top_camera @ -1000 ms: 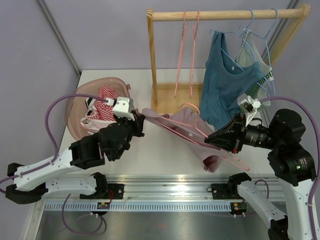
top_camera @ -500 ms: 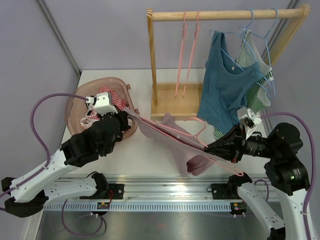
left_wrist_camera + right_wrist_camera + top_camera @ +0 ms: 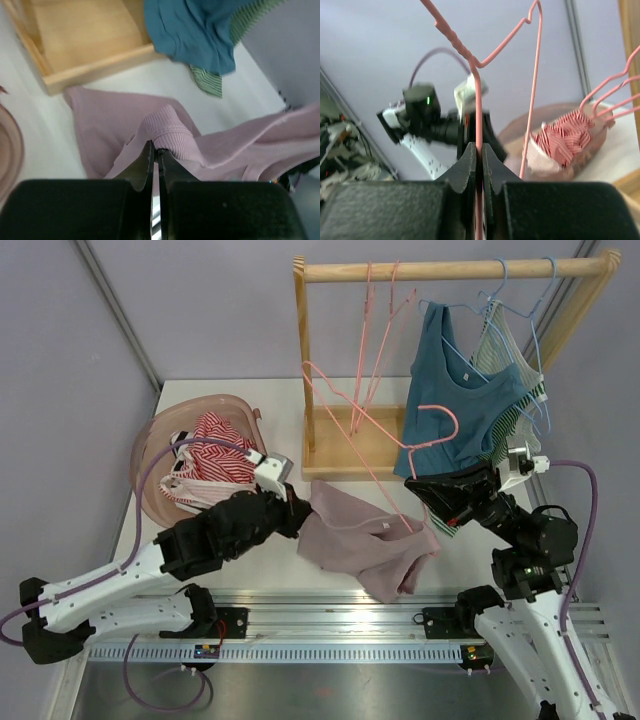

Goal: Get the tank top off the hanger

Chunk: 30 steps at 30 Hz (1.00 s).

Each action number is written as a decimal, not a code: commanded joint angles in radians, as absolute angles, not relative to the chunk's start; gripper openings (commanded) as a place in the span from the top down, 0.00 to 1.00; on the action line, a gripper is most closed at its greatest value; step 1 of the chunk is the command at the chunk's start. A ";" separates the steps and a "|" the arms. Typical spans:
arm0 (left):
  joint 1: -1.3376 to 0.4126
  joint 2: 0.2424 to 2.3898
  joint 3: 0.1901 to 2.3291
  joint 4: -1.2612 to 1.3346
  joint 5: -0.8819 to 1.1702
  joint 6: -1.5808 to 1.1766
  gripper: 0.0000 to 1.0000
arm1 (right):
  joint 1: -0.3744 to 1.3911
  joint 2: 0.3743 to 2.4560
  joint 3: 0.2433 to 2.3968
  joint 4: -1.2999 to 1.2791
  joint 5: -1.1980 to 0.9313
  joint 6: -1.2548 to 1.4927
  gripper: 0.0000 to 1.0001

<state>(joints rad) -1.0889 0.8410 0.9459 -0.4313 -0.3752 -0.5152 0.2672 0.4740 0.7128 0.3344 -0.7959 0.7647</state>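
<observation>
The pink tank top [image 3: 360, 540] hangs crumpled over the white table between the arms. My left gripper [image 3: 298, 515] is shut on its ribbed edge [image 3: 167, 131] at the cloth's left side. My right gripper [image 3: 418, 483] is shut on the wire of a pink hanger [image 3: 456, 426] and holds it up in the air in front of the rack. In the right wrist view the wire [image 3: 476, 90] runs straight up out of the closed jaws. The hanger's low corner is near the cloth's right side; I cannot tell whether it touches.
A wooden rack [image 3: 303, 360] stands at the back with two bare pink hangers [image 3: 385, 320], a teal top [image 3: 440, 370] and a green striped top [image 3: 505, 350]. A pink basket [image 3: 150, 440] of red striped clothes sits at the left.
The right gripper swung the hanger up and back toward the rack. The tank top went slack from its stretched span and hangs over the table. The left gripper moved right with its edge.
</observation>
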 commanded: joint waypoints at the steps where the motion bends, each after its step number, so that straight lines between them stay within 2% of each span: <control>1: -1.152 0.880 0.884 -0.324 -0.331 -0.492 1.00 | 0.265 0.528 0.663 0.791 -0.609 0.925 1.00; 4: -1.166 0.903 0.835 -0.311 -0.354 -0.534 1.00 | 0.265 0.551 0.595 0.922 -0.537 0.943 1.00; 7: -1.166 0.916 0.825 -0.369 -0.481 -0.607 1.00 | 0.265 0.508 0.662 0.722 -0.522 0.807 1.00; 8: -1.167 0.919 0.827 -0.418 -0.520 -0.626 1.00 | 0.265 0.490 0.707 0.572 -0.509 0.760 1.00; 10: -1.166 0.923 0.830 -0.448 -0.568 -0.652 1.00 | 0.265 0.433 0.718 0.468 -0.387 0.663 1.00; 12: -1.166 0.926 0.824 -0.428 -0.552 -0.635 1.00 | 0.265 0.367 0.637 0.544 -0.258 0.658 1.00; 13: -1.166 0.927 0.822 -0.417 -0.529 -0.634 1.00 | 0.267 0.345 0.590 0.715 -0.227 0.661 1.00; 14: -1.166 0.928 0.815 -0.404 -0.525 -0.637 1.00 | 0.267 0.330 0.489 0.807 -0.195 0.670 1.00; 16: -1.166 0.936 0.807 -0.384 -0.500 -0.634 1.00 | 0.265 0.311 0.418 1.005 -0.121 0.707 1.00; 23: -1.166 0.962 0.811 -0.383 -0.489 -0.643 1.00 | 0.265 0.328 0.370 1.048 -0.117 0.686 1.00; 24: -1.166 0.969 0.830 -0.405 -0.530 -0.653 1.00 | 0.265 0.315 0.382 1.013 -0.112 0.669 1.00; 27: -1.166 1.006 0.864 -0.506 -0.613 -0.681 1.00 | 0.265 0.278 0.532 0.636 -0.115 0.585 1.00; 28: -1.166 1.015 0.883 -0.555 -0.633 -0.690 1.00 | 0.265 0.281 0.631 0.409 -0.110 0.569 1.00; 30: -1.164 1.025 0.900 -0.598 -0.693 -0.718 1.00 | 0.265 0.291 0.705 0.234 -0.104 0.525 1.00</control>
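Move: The tan basin the left hand's tank top is bound for lies roughly 24 cm ahead, 25 cm left and 24 below that hand; the tank top's spread body is about 14 cm right, 2 ahead and 25 below. From the right hand, which holds the hanger, the free stretch of rail is some 29 cm ahead, 2 right and 14 above; the hung pink hangers are 28 ahead and 7 left at its height, the teal top 28 ahead, 10 right and 9 below. Swinging right by about 9 cm, with a few centimetres forward and up, the right arm keeps its pinch on the hanger and carries it off the tank top, up towards the rail; the wrist turns clockwise, so its fingers go from pointing left to pointing forward and up. The left hand still grips the tank top's ribbed edge and lowers it some 11 cm towards the table, fingers tipping downward. ##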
